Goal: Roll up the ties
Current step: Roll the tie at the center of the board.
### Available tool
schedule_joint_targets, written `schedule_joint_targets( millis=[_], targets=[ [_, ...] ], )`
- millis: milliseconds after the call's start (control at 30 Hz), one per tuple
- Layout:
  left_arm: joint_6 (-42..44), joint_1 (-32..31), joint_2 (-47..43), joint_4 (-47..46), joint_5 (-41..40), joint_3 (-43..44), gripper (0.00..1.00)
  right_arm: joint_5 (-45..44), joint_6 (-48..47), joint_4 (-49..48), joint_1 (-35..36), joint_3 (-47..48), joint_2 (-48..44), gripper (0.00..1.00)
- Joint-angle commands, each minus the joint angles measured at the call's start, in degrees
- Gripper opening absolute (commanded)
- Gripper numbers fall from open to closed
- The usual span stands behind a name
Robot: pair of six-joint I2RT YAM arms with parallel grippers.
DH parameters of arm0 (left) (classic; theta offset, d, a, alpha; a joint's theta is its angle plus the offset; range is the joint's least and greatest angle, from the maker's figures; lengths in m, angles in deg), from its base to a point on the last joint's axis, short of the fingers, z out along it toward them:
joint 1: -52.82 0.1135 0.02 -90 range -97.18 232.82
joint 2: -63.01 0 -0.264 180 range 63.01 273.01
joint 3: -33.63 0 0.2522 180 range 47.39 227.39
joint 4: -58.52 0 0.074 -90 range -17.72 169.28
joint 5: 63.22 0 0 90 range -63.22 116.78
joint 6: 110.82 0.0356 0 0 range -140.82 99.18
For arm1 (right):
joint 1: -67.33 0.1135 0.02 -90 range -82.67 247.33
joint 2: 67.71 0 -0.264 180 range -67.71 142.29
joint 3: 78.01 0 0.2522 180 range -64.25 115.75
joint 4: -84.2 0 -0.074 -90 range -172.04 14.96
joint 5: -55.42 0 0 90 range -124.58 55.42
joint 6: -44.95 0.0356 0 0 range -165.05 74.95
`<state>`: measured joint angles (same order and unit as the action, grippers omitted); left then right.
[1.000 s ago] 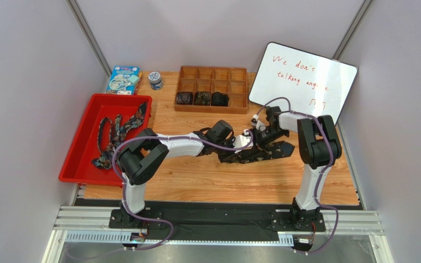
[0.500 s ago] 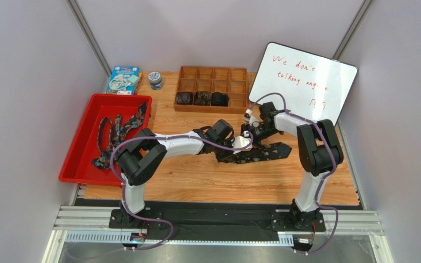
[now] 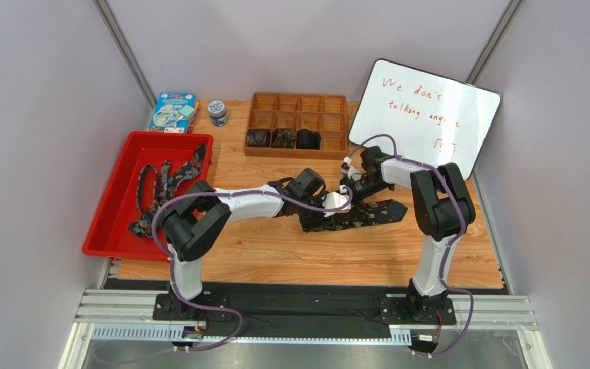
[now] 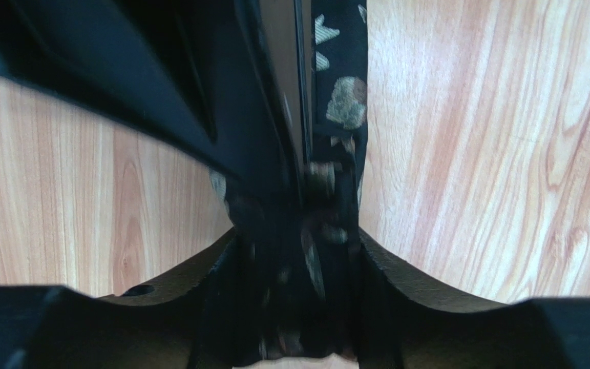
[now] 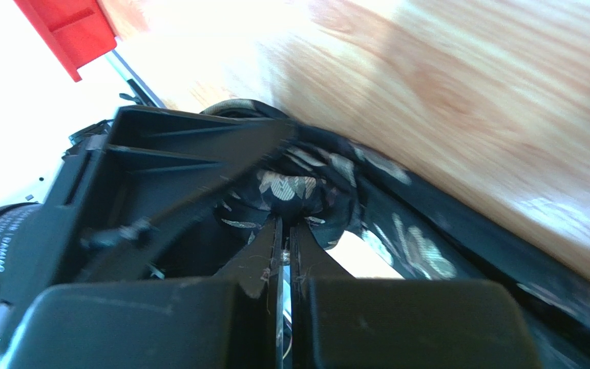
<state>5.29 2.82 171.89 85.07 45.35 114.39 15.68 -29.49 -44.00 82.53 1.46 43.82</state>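
A dark speckled tie (image 3: 376, 211) lies across the middle of the wooden table. Its left part is bunched where both grippers meet. My left gripper (image 3: 333, 204) straddles that bunch. In the left wrist view the tie (image 4: 341, 100) fills the gap at the gripper (image 4: 296, 238) and touches both fingers. My right gripper (image 3: 350, 187) comes in from the far side. In the right wrist view its jaws are pressed together at the gripper (image 5: 284, 221), nipping the coiled fabric of the tie (image 5: 294, 186). More ties (image 3: 163, 184) lie loose in the red tray (image 3: 169, 137).
A wooden divided box (image 3: 300, 98) at the back holds three rolled coils (image 3: 283, 138). A whiteboard (image 3: 425, 115) leans at the back right, close behind the right arm. A blue box (image 3: 173, 112) and a small jar (image 3: 217, 112) stand at the back left.
The right gripper lifted off the tie, shifted left toward the bunched end and closed there. The left gripper's jaws loosened a little. The tie's wide end stayed put.
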Motion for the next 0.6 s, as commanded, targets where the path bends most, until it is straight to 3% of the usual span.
schedule_joint_targets(
  millis=[0,233,467,567],
  targets=[
    [0.35,1.74,-4.72,4.08,0.85,-3.10,0.59,-8.25,-3.68,1.25,-2.98,-0.67,2.03,0.00],
    [-3.07,2.45,-10.18,1.01,4.64,-3.90,0.66,-10.00,-4.83,0.98,-5.27,-1.11,4.75,0.00],
    [-7.20,2.45,-6.84,-0.58,7.53,-0.21,0.71,-13.17,-5.27,0.46,-5.89,-3.40,3.96,0.00],
    [-10.18,2.45,-4.56,-2.07,10.60,0.76,0.78,-15.71,-4.31,-0.68,-5.80,-4.27,3.70,0.00]
  ],
)
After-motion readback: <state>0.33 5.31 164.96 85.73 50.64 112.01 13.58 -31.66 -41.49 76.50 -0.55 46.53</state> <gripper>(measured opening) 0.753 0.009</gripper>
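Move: Between the left fingers, barely 2 cm to the right of their midpoint, sits the rolled part of the tie. From the right hand, already pinching cloth at its top, that roll is about 4 cm left, 1 cm back and 2 cm lower. The unrolled run lies some 5 cm to the right hand's right, 1 cm back and 4 cm below, with its dark tip roughly 13 cm right and 2 cm ahead. Opening wider, the left fingers let go of the roll as the hand slips about 2 cm left and climbs nearly 4 cm clear, then eases back right a little at that height. The right hand keeps its shut pinch on the cloth and draws it about 4 cm to the right while sinking some 2 cm, over the unrolled run towards the tip. ##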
